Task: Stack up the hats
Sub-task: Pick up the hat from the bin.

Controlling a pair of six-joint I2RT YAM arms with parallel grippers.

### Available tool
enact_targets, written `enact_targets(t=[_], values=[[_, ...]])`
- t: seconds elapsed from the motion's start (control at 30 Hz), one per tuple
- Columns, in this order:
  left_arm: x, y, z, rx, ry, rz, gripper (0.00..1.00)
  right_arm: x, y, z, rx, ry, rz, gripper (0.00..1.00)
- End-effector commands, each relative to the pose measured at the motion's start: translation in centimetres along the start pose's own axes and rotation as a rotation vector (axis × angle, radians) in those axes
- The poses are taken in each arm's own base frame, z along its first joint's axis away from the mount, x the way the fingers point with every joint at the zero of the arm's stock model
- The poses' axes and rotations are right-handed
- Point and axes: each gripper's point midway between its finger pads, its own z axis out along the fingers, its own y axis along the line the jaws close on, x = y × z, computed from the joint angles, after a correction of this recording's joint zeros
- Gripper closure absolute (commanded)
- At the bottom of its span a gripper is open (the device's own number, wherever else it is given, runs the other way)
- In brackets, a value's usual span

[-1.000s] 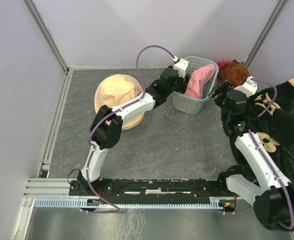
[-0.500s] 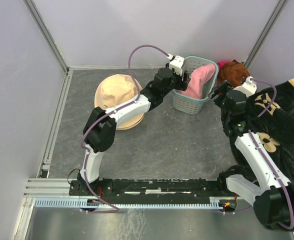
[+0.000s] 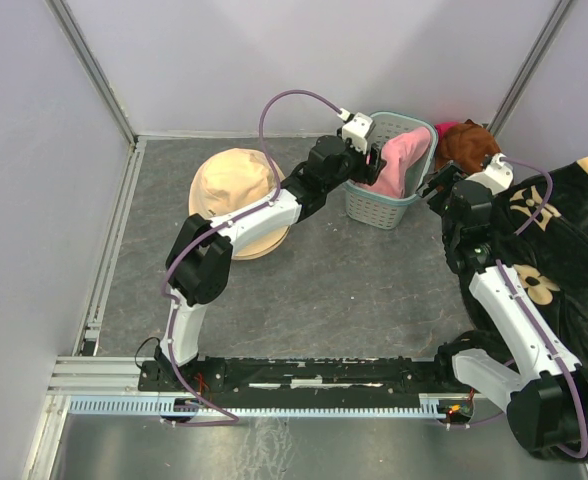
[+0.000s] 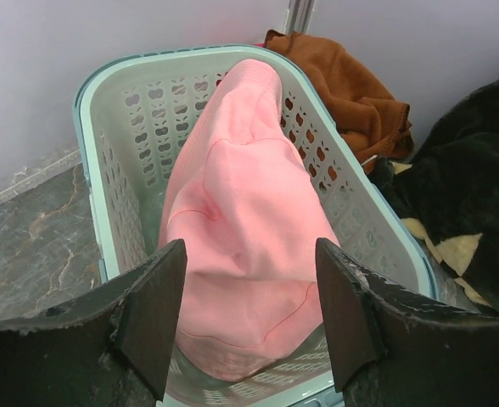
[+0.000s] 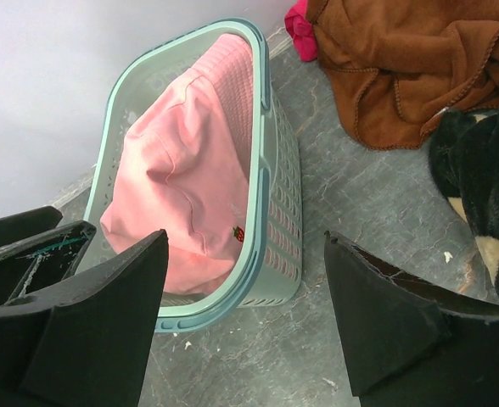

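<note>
A pink hat (image 3: 399,165) lies crumpled in the teal basket (image 3: 379,215) at the back of the table. A beige hat (image 3: 236,195) sits crown up on the grey table to the basket's left. My left gripper (image 3: 372,158) hangs open over the basket's left rim. In the left wrist view the pink hat (image 4: 241,195) fills the gap between the fingers of the left gripper (image 4: 249,250), apart from both. My right gripper (image 3: 434,188) stands open beside the basket's right side. In the right wrist view the right gripper (image 5: 245,242) frames the basket's corner (image 5: 271,170) and the pink hat (image 5: 182,178).
A rust-brown cloth (image 3: 464,140) is bunched in the back right corner, with a small magenta scrap (image 5: 299,21) beside it. A black blanket with beige flowers (image 3: 564,240) covers the right side, under the right arm. Pale lavender walls close in the left, back and right.
The left arm's elbow swung left and its wrist rose a little at the basket's rim. The pink hat lies as before. The right arm has not moved.
</note>
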Motion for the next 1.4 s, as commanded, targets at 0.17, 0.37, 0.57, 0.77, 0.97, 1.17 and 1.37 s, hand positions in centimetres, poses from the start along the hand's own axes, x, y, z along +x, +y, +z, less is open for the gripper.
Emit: enact_targets(t=[0.17,0.37,0.57,0.77,0.97,1.17,1.37], values=[[-0.5,-0.8,1.2,0.030,-0.016,0.037,0.32,-0.7,0.5,0.4,-0.019,-0.036,0.009,0.19],[0.6,-0.8,2.2,0.007,0.014,0.071,0.32,-0.8,0.5,0.6,-0.016,-0.040,0.007,0.19],[1.2,-0.5,2.7,-0.017,0.035,0.092,0.45,-0.7,0.5,0.7,-0.013,-0.040,0.007,0.19],[0.6,-0.9,2.8,-0.003,0.025,0.103,0.88,-0.8,0.4,0.5,-0.012,-0.045,0.010,0.19],[-1.1,-1.8,2.6,0.020,-0.011,0.120,0.97,-1.2,0.4,0.2,-0.015,-0.054,0.013,0.19],[-4.3,-2.7,1.5,0.019,-0.077,0.127,0.97,-1.7,0.5,-0.3,-0.023,-0.063,0.020,0.19],[-9.4,-2.8,-0.4,-0.012,-0.188,0.108,0.97,-2.4,0.8,-0.7,-0.030,-0.071,0.024,0.19]])
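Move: The pink hat in the basket has its middle about 3 cm ahead of the open left hand, 5 cm to its right and some 7 cm below. The basket around it centres roughly 2 cm ahead, 6 cm right and 10 cm down. From that hand the brown cloth lies about 8 cm ahead and 23 cm right, and the hat stack about 30 cm left and 2 cm back. From the right hand, the hat is some 6 cm ahead and 8 cm left. The pink hat's raised near part is pinched by the left gripper, which sinks about 4 cm into the basket's mouth while drifting 2 cm to the right and rolling slightly, left side up. There its wide-open fingers shut on the cloth, then it starts back up by some 2.5 cm, fingers staying closed and easing a little farther right. ##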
